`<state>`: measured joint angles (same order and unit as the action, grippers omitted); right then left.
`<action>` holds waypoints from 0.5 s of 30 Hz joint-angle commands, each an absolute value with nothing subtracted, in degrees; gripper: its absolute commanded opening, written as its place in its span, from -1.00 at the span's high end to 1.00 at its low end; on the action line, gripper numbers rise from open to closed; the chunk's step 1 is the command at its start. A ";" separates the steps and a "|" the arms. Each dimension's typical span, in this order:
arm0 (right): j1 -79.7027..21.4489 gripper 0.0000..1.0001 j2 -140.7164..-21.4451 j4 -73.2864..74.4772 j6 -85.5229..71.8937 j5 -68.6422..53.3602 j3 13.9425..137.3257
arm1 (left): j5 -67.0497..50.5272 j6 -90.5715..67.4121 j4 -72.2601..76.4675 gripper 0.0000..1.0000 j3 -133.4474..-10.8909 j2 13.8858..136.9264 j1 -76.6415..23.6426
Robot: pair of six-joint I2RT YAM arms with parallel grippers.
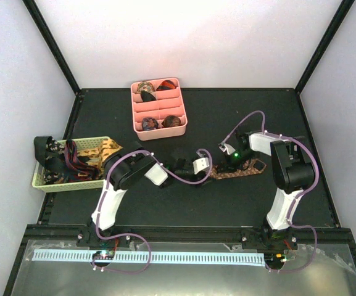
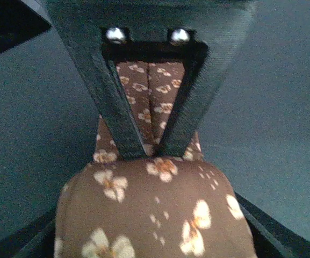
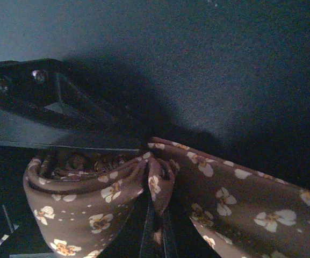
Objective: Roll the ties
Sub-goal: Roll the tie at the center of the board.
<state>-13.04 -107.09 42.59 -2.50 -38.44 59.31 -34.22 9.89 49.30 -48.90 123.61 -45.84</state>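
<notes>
A brown tie with pale flowers (image 1: 242,169) lies on the dark table between the two arms. My left gripper (image 1: 199,165) is at its left end. In the left wrist view the fingers (image 2: 117,113) stand apart with the tie strip showing between them. A rolled part of the tie (image 2: 155,215) covers the fingertips. My right gripper (image 1: 230,158) is shut on a bunched fold of the same tie (image 3: 235,199), pinched at the jaws (image 3: 156,204). A loop of the fabric (image 3: 79,199) bulges to the left of the pinch.
A pink divided tray (image 1: 181,126) at the back holds rolled ties (image 1: 145,90) in several compartments. A pale woven basket (image 1: 73,184) at the left edge holds several loose ties (image 1: 79,161). White walls and black frame posts enclose the table.
</notes>
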 commanded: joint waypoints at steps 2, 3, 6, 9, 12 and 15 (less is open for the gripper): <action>-13.60 0.96 -111.38 38.80 -3.46 -34.17 56.43 | -32.97 8.17 49.23 -0.19 -51.83 125.75 -47.16; -13.50 0.96 -111.39 38.54 -3.43 -34.64 56.45 | -32.39 8.59 48.07 -0.12 -51.93 125.52 -47.19; -13.51 0.91 -111.26 38.11 -3.93 -35.59 56.14 | -30.08 10.63 42.58 0.09 -51.96 124.42 -47.20; -13.46 0.68 -109.89 39.43 -3.08 -35.89 56.20 | -26.27 14.73 31.02 0.30 -52.14 121.69 -47.20; -12.45 0.42 -107.73 42.30 -0.77 -36.24 57.07 | -23.34 18.22 23.16 0.38 -50.40 119.31 -47.03; -10.96 0.20 -105.47 45.92 1.52 -37.31 58.83 | -22.42 21.86 16.52 0.39 -49.60 117.73 -47.02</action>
<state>-11.90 -106.39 41.71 -1.48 -41.19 58.48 -27.49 15.68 34.48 -51.48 118.74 -46.74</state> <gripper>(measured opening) 0.355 0.345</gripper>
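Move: The rolled-up part of the tie sits between the left hand's parted fingers, level with them and about 1 cm to the left of the hand point. The flat tail runs off to the right, its middle some 10 cm right and 1 cm ahead, about a centimetre lower; the pink organizer stands roughly 24 cm ahead and 19 cm left. From the right hand, pinching the tie beside the roll, the roll is about 3 cm left and the tail's middle 7 cm right, 1 cm ahead. The left hand closes its fingers around the tie roll to about half their starting gap, easing about 1 cm forward and a touch right before coming back about 1 cm left, while in the second half its fingertips tip down some 10 degrees. The right hand, pointing down and left beside the roll, stays nearly in place and first keeps its pinch on the tie, then spreads its fingers about a third open to let go as it starts to lift by about half a centimetre. ##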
